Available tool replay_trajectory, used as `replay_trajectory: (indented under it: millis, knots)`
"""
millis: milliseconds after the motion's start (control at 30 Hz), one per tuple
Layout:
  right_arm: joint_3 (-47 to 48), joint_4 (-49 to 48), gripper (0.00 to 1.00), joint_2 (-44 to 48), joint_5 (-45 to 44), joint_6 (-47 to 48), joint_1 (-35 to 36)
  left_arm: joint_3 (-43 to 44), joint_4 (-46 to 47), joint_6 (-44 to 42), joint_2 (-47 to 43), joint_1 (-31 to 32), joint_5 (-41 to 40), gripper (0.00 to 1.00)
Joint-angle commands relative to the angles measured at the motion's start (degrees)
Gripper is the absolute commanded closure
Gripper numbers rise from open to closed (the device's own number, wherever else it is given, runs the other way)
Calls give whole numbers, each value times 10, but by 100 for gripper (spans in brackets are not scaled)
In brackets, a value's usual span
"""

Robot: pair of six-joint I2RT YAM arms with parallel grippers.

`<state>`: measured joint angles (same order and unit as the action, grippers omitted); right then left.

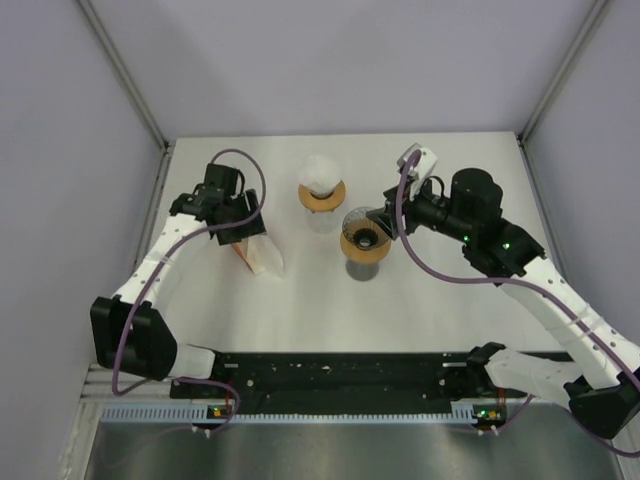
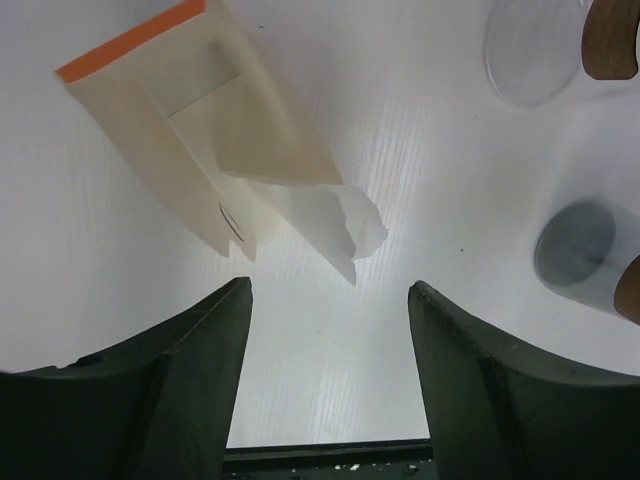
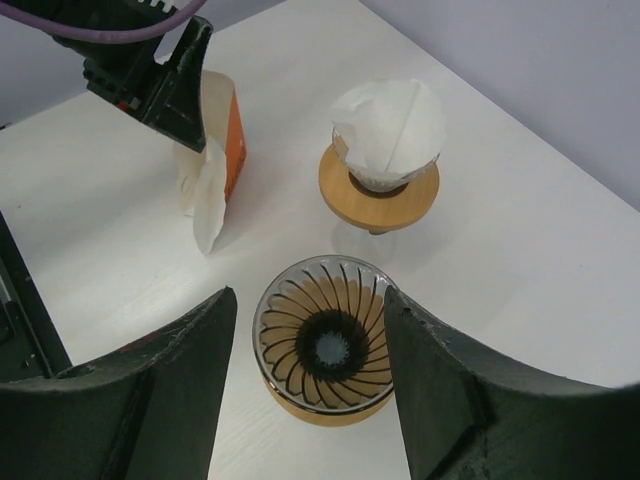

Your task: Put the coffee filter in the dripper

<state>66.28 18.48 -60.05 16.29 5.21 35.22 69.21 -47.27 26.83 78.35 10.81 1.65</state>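
Observation:
A white coffee filter (image 2: 335, 222) sticks half out of a cream packet with an orange edge (image 2: 190, 130), lying on the table at the left (image 1: 268, 262). My left gripper (image 2: 330, 290) hovers just short of it, open, with nothing between its fingers. The empty glass dripper with a wooden collar (image 3: 325, 345) stands mid-table (image 1: 365, 240). My right gripper (image 3: 310, 292) is open, both fingers above the dripper. The right finger looks close to its rim and the left one stands apart.
A second dripper (image 3: 385, 135) with a white filter seated in it stands behind the empty one (image 1: 322, 183). Grey walls close the table on three sides. The black rail with the arm bases (image 1: 330, 375) runs along the near edge.

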Motion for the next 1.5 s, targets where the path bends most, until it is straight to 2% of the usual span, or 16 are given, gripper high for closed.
replay_trajectory:
  millis: [0, 133, 467, 700, 767, 1000, 1167, 1267, 1467]
  knots:
    - [-3, -21, 40, 20, 6, -6, 6, 15, 38, 31, 28, 30, -81, 35]
    - [-13, -20, 40, 36, 7, 0, 6, 8, 31, 47, 51, 30, -111, 39]
    - [-35, -14, 40, 58, -2, 7, 6, 4, 54, 55, 98, 40, -66, 48]
    - [-36, -13, 40, 62, 1, 14, 7, -6, 54, 53, 110, 40, -70, 61]
    - [-38, -12, 40, 62, 2, 15, 6, -13, 58, 54, 103, 40, -67, 66]
    - [-36, -12, 40, 59, 6, 16, 6, 6, 34, 60, 77, 40, -80, 100]
    - [-29, -10, 40, 56, 10, 12, 6, 46, -3, 46, 57, 34, -102, 100]
    - [-16, -5, 40, 46, 20, 2, 6, 66, -20, 31, 44, 11, -84, 100]
    - [22, -16, 41, 6, 63, -48, 13, 171, -64, -12, 6, 5, -61, 100]
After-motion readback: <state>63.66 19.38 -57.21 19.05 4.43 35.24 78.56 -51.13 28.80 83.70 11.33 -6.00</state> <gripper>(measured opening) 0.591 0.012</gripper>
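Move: The coffee filter poking out of the paper packet lies almost under the left gripper, about 1 cm ahead, 2 cm to its right and 10 cm below. The packet's middle is some 3 cm ahead, 3 cm left and 12 cm below. The filled dripper stands about 12 cm ahead and 21 cm right, the empty dripper about 31 cm right and 5 cm back, both some 8 cm lower. From the right gripper, the filter lies about 33 cm left, 3 cm ahead and 27 cm below. Bring the left gripper about 6 cm down onto the filter's free edge, easing slightly forward and tipping the fingers a little steeper, narrowing them on the way. Shut them fully at the bottom to pinch the paper, then lift with growing speed some 8 cm, drifting a little forward and left, keeping the pinch. ##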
